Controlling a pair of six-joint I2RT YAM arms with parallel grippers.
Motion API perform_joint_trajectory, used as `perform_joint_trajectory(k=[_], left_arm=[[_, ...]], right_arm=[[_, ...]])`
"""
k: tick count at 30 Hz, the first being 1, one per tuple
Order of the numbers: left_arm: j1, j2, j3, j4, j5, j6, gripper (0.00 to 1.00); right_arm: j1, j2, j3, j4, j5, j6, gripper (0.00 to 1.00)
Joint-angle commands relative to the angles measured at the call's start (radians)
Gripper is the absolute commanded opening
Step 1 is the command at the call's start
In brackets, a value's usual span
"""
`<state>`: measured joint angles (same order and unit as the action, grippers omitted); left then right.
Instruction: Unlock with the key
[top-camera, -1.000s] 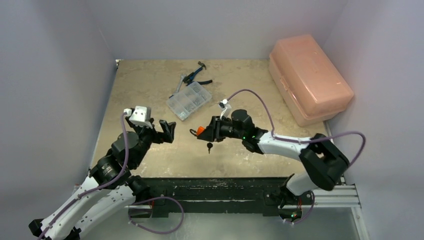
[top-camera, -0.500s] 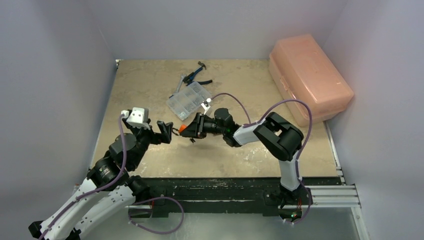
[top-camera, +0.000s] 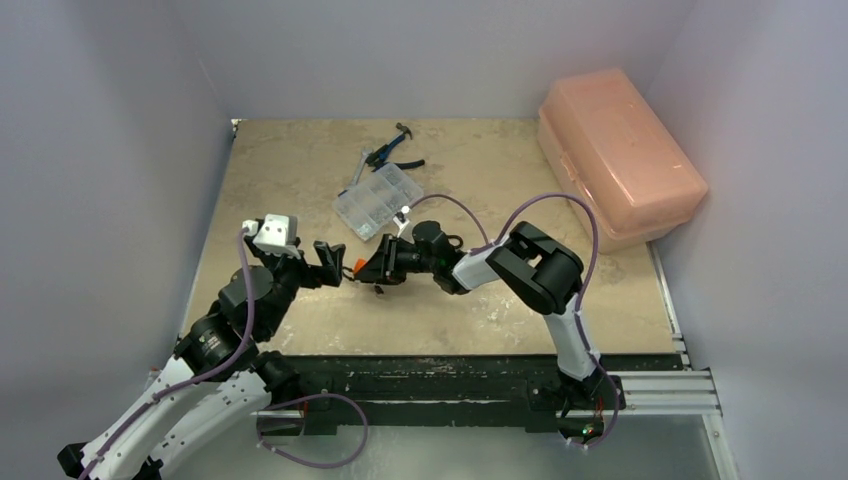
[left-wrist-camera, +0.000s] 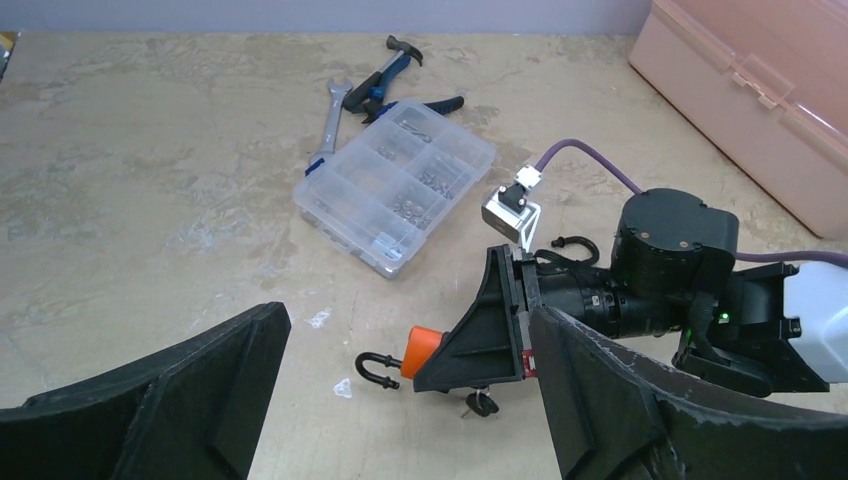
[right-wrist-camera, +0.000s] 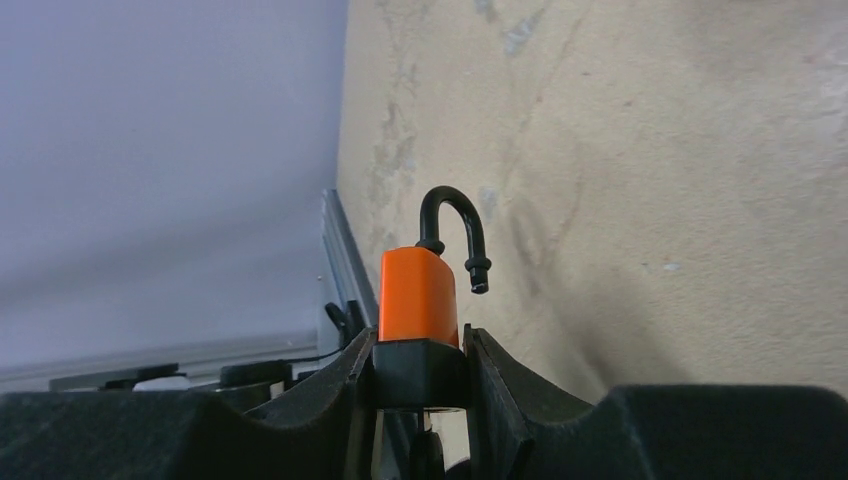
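Observation:
My right gripper (right-wrist-camera: 420, 372) is shut on an orange padlock (right-wrist-camera: 420, 295), gripping its black base. The black shackle (right-wrist-camera: 455, 225) has one leg standing free of the body. In the top view the padlock (top-camera: 361, 266) is held sideways just above the table, shackle pointing at my left gripper (top-camera: 335, 263). The key (left-wrist-camera: 482, 403) hangs from the lock's underside, with the right gripper (left-wrist-camera: 500, 335) around the lock. The left gripper (left-wrist-camera: 410, 395) stands wide open, holding nothing, with the padlock (left-wrist-camera: 422, 352) a short way in front of its fingers (left-wrist-camera: 200, 400).
A clear compartment box (top-camera: 379, 200) lies behind the grippers, with blue-handled pliers and a wrench (top-camera: 390, 155) beyond it. A large pink toolbox (top-camera: 620, 155) sits at the back right. Walls close in the left and back sides.
The right arm has swung left across the table, carrying the padlock and hanging key up close to the left gripper. The left arm has barely moved.

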<state>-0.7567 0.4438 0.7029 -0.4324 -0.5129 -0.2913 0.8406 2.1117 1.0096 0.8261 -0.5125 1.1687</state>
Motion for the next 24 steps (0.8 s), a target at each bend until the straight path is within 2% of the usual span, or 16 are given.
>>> perform_joint_trajectory(k=[1,5,7,9,13,17,24], left_arm=[[0.011,0.007,0.018,0.024,0.005,0.026,0.99],[0.015,0.006,0.018,0.025,0.007,0.026,0.99],[0.016,0.006,0.019,0.024,0.008,0.026,0.99],[0.016,0.004,0.019,0.024,0.009,0.026,0.99],[0.017,0.000,0.018,0.021,0.009,0.024,0.99],[0.016,-0.005,0.018,0.022,0.010,0.024,0.99],[0.016,-0.015,0.018,0.020,0.010,0.021,0.99]], right_arm=[[0.006,0.014,0.057,-0.034,0.045,-0.042,0.00],[0.005,0.029,0.071,-0.041,0.034,-0.056,0.00],[0.004,0.040,0.082,-0.044,0.031,-0.059,0.05],[0.003,0.052,0.093,-0.050,0.031,-0.060,0.14],[0.003,0.043,0.097,-0.071,0.047,-0.076,0.41],[-0.001,-0.002,0.101,-0.155,0.083,-0.123,0.62],[-0.031,-0.104,0.088,-0.317,0.162,-0.216,0.83]])
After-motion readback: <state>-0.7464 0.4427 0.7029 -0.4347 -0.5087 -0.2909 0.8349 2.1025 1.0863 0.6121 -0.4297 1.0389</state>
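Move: The right hand holds the orange padlock. Its landing spot on the table is about 2 cm to the left, level fore-and-aft and some 4 cm below. The keys hang about 3 cm back and 2 cm right of that hand. The clear parts box is centred some 16 cm ahead and 2 cm right, the black padlock about 14 cm right and 4 cm ahead. From the idle left hand the spot lies some 4 cm ahead, 6 cm right and 23 cm down. Straight down first, the right hand lowers the gripped orange padlock about 3 cm onto the bare table in front of the parts box. It pauses, then the fingers open from their grip to well apart and let go, while the hand eases some 2 cm forward and 1.5 cm up, its fingertips ending dipped nearly 10 degrees more than before. ##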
